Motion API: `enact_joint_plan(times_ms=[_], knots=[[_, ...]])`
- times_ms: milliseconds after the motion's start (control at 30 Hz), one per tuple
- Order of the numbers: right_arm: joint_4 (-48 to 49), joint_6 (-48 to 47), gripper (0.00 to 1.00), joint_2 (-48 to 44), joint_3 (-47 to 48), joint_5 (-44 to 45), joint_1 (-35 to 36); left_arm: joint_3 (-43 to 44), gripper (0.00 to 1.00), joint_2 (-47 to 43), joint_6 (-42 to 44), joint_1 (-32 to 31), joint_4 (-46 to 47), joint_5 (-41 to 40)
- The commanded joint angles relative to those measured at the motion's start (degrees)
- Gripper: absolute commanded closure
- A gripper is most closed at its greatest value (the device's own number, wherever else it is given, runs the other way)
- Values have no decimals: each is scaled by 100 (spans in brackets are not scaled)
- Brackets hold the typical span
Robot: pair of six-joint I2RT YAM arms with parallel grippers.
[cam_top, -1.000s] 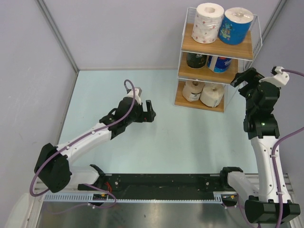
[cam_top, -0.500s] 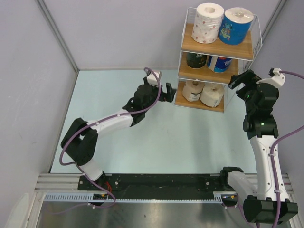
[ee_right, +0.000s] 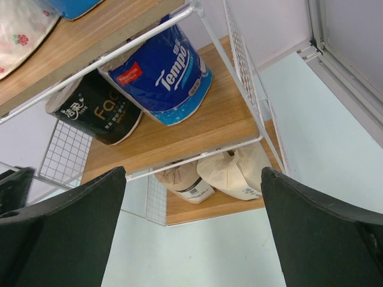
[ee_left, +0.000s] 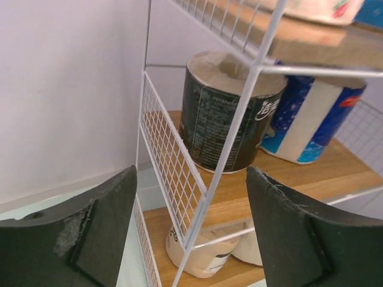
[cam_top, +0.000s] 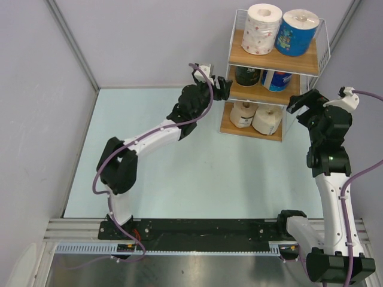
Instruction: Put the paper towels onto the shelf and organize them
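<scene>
The shelf (cam_top: 299,64) stands at the back right with two paper towels on each tier. A white red-speckled roll (cam_top: 263,28) and a blue one (cam_top: 297,33) are on top. A dark roll (ee_left: 230,119) and a blue roll (ee_right: 164,75) share the middle board. Below them sit a tan roll (ee_right: 185,179) and a cream roll (ee_right: 236,170). My left gripper (ee_left: 191,221) is open at the shelf's left front corner, its jaws on either side of the white wire post (ee_left: 224,155) without touching it. To the right of the shelf my right gripper (ee_right: 194,233) hangs open and empty.
Grey walls close in the pale table (cam_top: 197,173) on the left and behind. A metal wall rail (ee_right: 344,66) runs just right of the shelf. The wire mesh side panel (ee_left: 170,161) of the shelf is close to my left fingers.
My left arm has swung from the middle of the table up and right to the shelf's left corner. Its jaws have narrowed a little. The right arm has barely moved.
</scene>
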Motion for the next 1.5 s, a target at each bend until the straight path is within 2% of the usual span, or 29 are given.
enact_joint_plan(times_ms=[0, 233, 333, 467, 533, 667, 867, 1200, 1333, 1467], knots=[[15, 31, 0, -237, 10, -90, -20, 510, 25, 410, 289, -18, -79, -188], [-117, -48, 0, -308, 1, -46, -29, 1054, 29, 780, 369, -18, -149, -294], [-143, -48, 0, -308, 1, -64, -29, 1239, 35, 859, 421, -18, -228, -311], [-179, -31, 0, -282, -8, -90, -29, 1161, 71, 781, 430, -18, -229, -504], [-196, -39, 0, -264, -8, -99, -29, 1065, 83, 711, 448, -18, -228, -618], [-223, -13, 0, -246, 1, -108, -29, 810, 99, 473, 492, -18, -272, -785], [-118, 48, 0, -211, -104, -186, -29, 54, 100, -256, 641, -27, -255, -1040], [14, 163, 0, -97, -385, -573, -20, -1649, 100, -2012, 887, -45, -553, -1989], [120, 171, 0, -44, -509, -783, -20, -2108, 100, -2646, 817, -45, -975, -2437], [217, 163, 0, 70, -561, -1134, -3, -2679, 100, -3411, 703, -54, -1247, -2535]])
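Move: The shelf's left front post, near the middle board, is just off the left hand's part-closed fingers: about 4 cm ahead, 2 cm to the right and 3 cm down. Behind it on that board, roughly level with the hand, stand the black roll, some 9 cm ahead and 8 cm right, and the blue Tempo roll, about 8 cm ahead and 18 cm right. From the right hand the post lies some 27 cm left, 6 cm ahead and 4 cm lower. The shelf's left front post is taken between the left fingers, which ease forward, down and slightly right, shut on it, then drag it about 13 cm left and 10 cm back at level height, the hand turning some 15 degrees counter-clockwise. Late on, the open right hand sinks about 3 cm and swings some 4 cm left beside the shelf's right side; whether it touches can't be seen. ##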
